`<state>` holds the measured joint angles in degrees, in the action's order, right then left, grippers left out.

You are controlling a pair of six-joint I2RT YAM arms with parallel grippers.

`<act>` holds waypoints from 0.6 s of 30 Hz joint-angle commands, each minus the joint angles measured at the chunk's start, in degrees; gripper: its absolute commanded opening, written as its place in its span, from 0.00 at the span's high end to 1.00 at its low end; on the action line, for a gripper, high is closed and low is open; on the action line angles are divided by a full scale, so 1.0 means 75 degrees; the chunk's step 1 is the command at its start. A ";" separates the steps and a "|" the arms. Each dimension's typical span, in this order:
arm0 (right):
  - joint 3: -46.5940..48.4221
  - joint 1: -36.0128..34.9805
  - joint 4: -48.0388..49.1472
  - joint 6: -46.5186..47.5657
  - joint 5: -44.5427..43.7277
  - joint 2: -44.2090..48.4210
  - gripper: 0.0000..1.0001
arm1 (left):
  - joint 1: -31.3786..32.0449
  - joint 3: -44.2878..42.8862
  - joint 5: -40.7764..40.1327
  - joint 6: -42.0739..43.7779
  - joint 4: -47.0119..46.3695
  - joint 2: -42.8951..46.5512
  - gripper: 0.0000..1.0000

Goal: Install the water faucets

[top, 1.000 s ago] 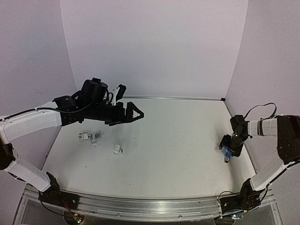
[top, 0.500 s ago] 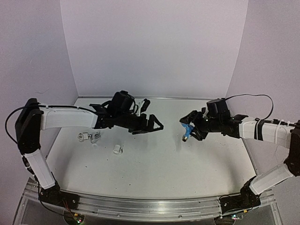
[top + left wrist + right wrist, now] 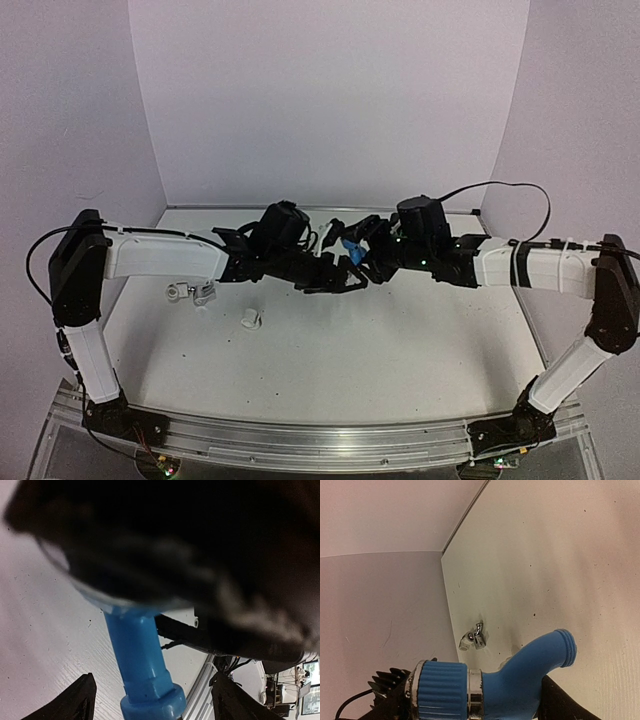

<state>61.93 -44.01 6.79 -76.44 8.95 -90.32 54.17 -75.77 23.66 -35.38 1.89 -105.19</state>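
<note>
The light blue faucet (image 3: 350, 250) hangs in the air above the middle of the table, and my right gripper (image 3: 364, 250) is shut on it. In the right wrist view the blue faucet (image 3: 520, 677) shows a ribbed knob, a silver ring and a bent spout, inside my right gripper (image 3: 485, 702). My left gripper (image 3: 345, 277) meets it from the left. In the left wrist view the blue faucet's stem (image 3: 142, 665) runs down between the fingers of my left gripper (image 3: 155, 705), which stands open with a gap on each side. The silver faucet (image 3: 204, 292) lies at the table's left.
A white stubby fitting (image 3: 178, 292) lies against the silver faucet (image 3: 478, 636), and a second white fitting (image 3: 251, 319) stands a little nearer. Walls close the table on the left, back and right. A metal rail (image 3: 300, 440) runs along the near edge.
My right arm lifted the blue faucet from the table's right side and carried it to the middle. My left arm swung right to meet it, and its jaws are still open around the stem.
</note>
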 commanded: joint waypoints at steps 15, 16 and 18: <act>0.0335 -0.0594 -0.0389 0.1852 -0.0313 0.0471 0.07 | -0.0076 0.0583 -0.1286 0.0498 -0.0217 0.1567 1.00; 0.0289 -0.0525 -0.0569 0.2472 -0.0316 0.0605 0.02 | -0.0136 0.0690 -0.1070 0.0501 -0.0217 0.1678 1.00; 0.0238 -0.0354 -0.0855 0.3552 0.0006 0.0855 0.02 | -0.0237 0.0923 -0.0729 0.0498 -0.0220 0.1952 1.00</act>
<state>63.96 -48.07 6.04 -66.83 6.81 -89.19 54.46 -70.63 16.23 -33.04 3.03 -96.99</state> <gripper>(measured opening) 0.968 0.263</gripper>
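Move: The blue faucet, still held by the right hand, has its blue pipe between the left hand's open fingers; its middle is about 2 cm ahead of the left hand point, 1 cm right and 2 cm above. From the right hand that middle is about 2 cm back and 1 cm left, level. On the table, 16 cm below the left hand, a white faucet lies some 21 cm left and 4 back, and an assembled faucet some 36 left and 3 ahead. Closing almost in place, the left fingers pinch the blue pipe, then draw left and up, about 3.5 cm in all, with a slight wrist tilt. The right hand eases left, up and back alongside, some 3 to 4 cm, carrying the faucet at first and opening its fingers only at the very end. ##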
